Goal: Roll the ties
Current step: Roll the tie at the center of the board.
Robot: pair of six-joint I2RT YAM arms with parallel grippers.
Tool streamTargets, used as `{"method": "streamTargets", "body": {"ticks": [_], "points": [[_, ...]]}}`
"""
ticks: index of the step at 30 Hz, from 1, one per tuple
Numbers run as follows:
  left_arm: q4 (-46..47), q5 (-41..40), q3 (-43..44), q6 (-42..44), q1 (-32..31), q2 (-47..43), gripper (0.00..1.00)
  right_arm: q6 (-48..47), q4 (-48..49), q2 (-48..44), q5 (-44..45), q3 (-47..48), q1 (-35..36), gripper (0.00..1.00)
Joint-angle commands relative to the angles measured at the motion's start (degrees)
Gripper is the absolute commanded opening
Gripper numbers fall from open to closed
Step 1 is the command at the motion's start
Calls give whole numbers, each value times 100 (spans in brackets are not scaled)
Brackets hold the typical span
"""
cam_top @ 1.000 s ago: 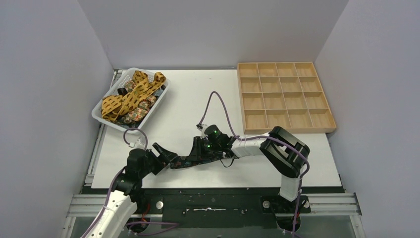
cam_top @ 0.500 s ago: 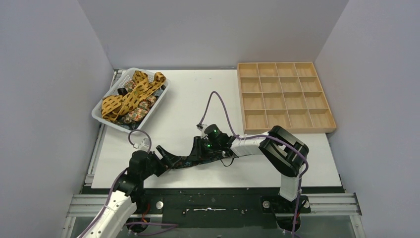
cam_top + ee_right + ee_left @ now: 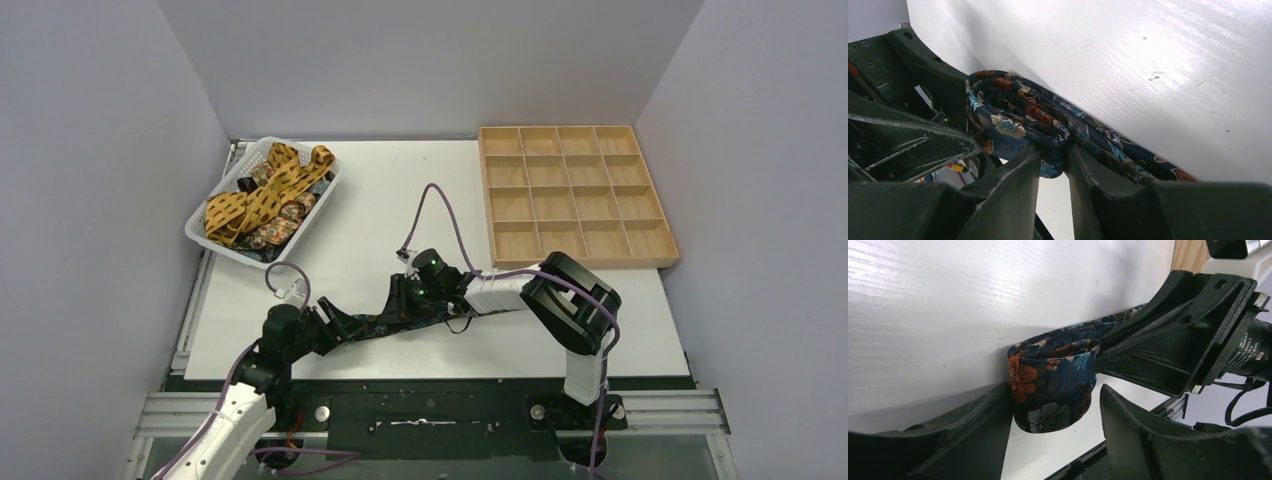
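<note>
A dark navy floral tie [image 3: 385, 322] lies near the table's front edge, stretched between my two grippers. Its left end is curled into a small roll [image 3: 1048, 375]. My left gripper [image 3: 1056, 412] stands open around that roll: the left finger [image 3: 993, 415] touches it, and a gap shows at the other finger. My right gripper [image 3: 1053, 160] is shut on a bunched fold of the same tie [image 3: 1013, 120], at the middle of the table in the top view [image 3: 408, 300]. Mustard-yellow spotted ties [image 3: 265, 190] are heaped with other patterned ones in a basket.
The white basket [image 3: 215, 245] stands at the back left of the table. A wooden tray [image 3: 580, 262] with several compartments stands at the back right. A purple cable [image 3: 445, 215] arcs above the right wrist. The black frame edge runs just in front of the tie.
My left gripper has slid a little right, towards the tie, and its jaws have narrowed around the rolled end. The right gripper has kept its hold and barely moved.
</note>
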Motion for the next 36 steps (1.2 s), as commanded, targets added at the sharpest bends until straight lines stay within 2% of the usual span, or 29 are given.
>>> {"method": "streamTargets", "body": {"ticks": [1, 7, 14, 23, 26, 28, 36], "points": [[-85, -20, -73, 150, -20, -43, 57, -54, -91, 133, 49, 123, -31, 29], [70, -42, -74, 166, -20, 136, 47, -46, -95, 173, -10, 132, -37, 29], [-114, -408, 261, 274, -20, 318, 30, -116, -83, 63, -93, 171, -34, 30], [-624, -877, 701, 242, -64, 400, 20, -435, -64, -490, -17, 287, -29, 44], [-768, -1085, 881, 282, -156, 444, 19, -586, -214, -720, 200, 289, -41, 51], [-821, -1199, 1004, 321, -221, 500, 19, -705, -332, -858, 366, 270, -53, 60], [-1226, -1869, 1508, 441, -621, 880, 19, -921, -646, -1330, 1147, 123, -85, 66]]}}
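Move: The tie's rolled end lies almost between the left hand's open fingers, its middle about 3 cm right, 1 cm ahead and 1 cm below. From the right hand, already shut on the inner side of the roll, the same roll is some 3 cm left and 1 cm back, near fingertip height. The unrolled tail lies about 14 cm right of the right hand, 2 cm ahead. The white basket sits roughly 28 cm ahead and 20 cm left of the left hand. The left fingers close on the tie's rolled end and pinch it, the hand sinking about 1 cm as they shut, then rising some 2.5 cm while easing left and forward, with a roll of about 10 degrees that lifts its left side. Once that grip is on, the right fingers open, let go of the tie and rise about 5 cm, going slightly forward too. ##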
